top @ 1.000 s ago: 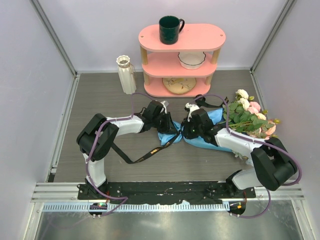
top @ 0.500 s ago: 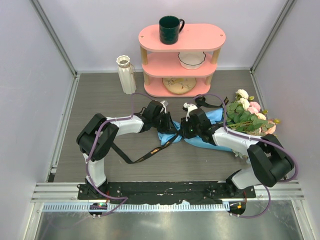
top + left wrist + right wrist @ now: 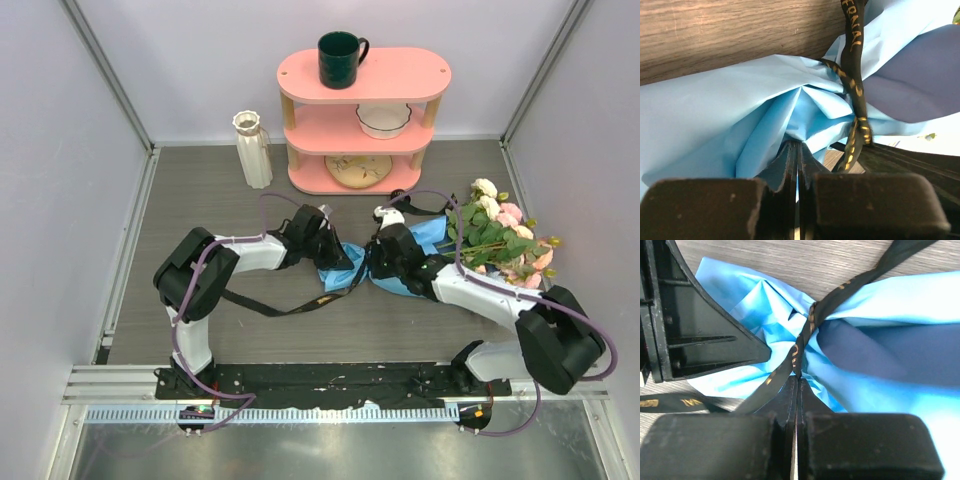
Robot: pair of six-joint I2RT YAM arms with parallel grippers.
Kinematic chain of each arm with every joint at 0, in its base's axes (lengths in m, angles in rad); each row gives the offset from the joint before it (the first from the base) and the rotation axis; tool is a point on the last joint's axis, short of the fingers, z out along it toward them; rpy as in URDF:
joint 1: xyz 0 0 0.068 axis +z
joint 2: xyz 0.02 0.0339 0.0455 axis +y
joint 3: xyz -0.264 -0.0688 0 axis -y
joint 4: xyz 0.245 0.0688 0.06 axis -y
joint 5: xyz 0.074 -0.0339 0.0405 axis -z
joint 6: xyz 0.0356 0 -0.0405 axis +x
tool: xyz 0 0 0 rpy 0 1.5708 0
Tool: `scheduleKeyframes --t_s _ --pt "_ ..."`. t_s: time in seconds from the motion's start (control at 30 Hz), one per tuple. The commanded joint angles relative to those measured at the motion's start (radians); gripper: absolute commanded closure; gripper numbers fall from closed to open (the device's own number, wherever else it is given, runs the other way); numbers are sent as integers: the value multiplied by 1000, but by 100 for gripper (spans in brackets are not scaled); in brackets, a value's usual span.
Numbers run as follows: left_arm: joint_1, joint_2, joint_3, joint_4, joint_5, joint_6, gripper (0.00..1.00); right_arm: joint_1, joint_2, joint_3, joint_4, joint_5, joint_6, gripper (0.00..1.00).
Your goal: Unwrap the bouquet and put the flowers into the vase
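Observation:
The bouquet lies on the table at the right, its flowers pointing right and its blue paper gathered at the left end. A black ribbon with gold writing binds that gathered neck, and its loose end trails left over the table. My left gripper is shut on a fold of the blue paper's tail. Facing it from the right, my right gripper is shut on the ribbon at the neck. Both grippers meet at the neck, left gripper and right gripper. The cream ribbed vase stands upright at the back left.
A pink three-tier shelf stands at the back centre with a dark green mug on top, a white bowl on the middle tier and a plate on the bottom. Walls close in on both sides.
Both grippers have shut, the left on the paper and the right on the ribbon. The right arm shifted slightly, and the loose ribbon end now lies flatter on the table.

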Motion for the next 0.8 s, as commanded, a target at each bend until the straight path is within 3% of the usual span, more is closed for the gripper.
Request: scheduleKeyframes --t_s 0.0,0.37,0.57,0.77 --pt "3 29 -40 36 -27 -53 97 3 -112 -25 70 96 123 99" --pt "5 14 -42 12 -38 -20 96 2 -222 -16 -16 150 105 99" --pt "5 20 -46 13 -42 -15 96 3 -310 19 79 -23 123 99" --pt "5 26 -48 24 -36 -18 96 3 -267 74 163 -195 193 99"
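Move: My right hand already grips the black ribbon just above the knot. The knot lies about 3 cm below, 2 cm ahead and 2 cm to the left. The wrap's gathered end lies some 8 cm left and 3 cm back. The loose ribbon tail lies about 20 cm left and 9 cm back. The pink and white flowers are roughly 31 cm to the right and 6 cm ahead. From my left hand, the knot is some 4 cm right and 1 cm ahead, at about its height. Keeping its shut grip on the ribbon, my right hand pulls up and away from the knot by about 10 cm, slowly at first with a 2 cm drift to the right, then faster as it swings back left, tilting some 20 degrees with its left side and fingertips rising. My left hand stays shut on the gathered wrap beside the knot, settling half a centimetre. ##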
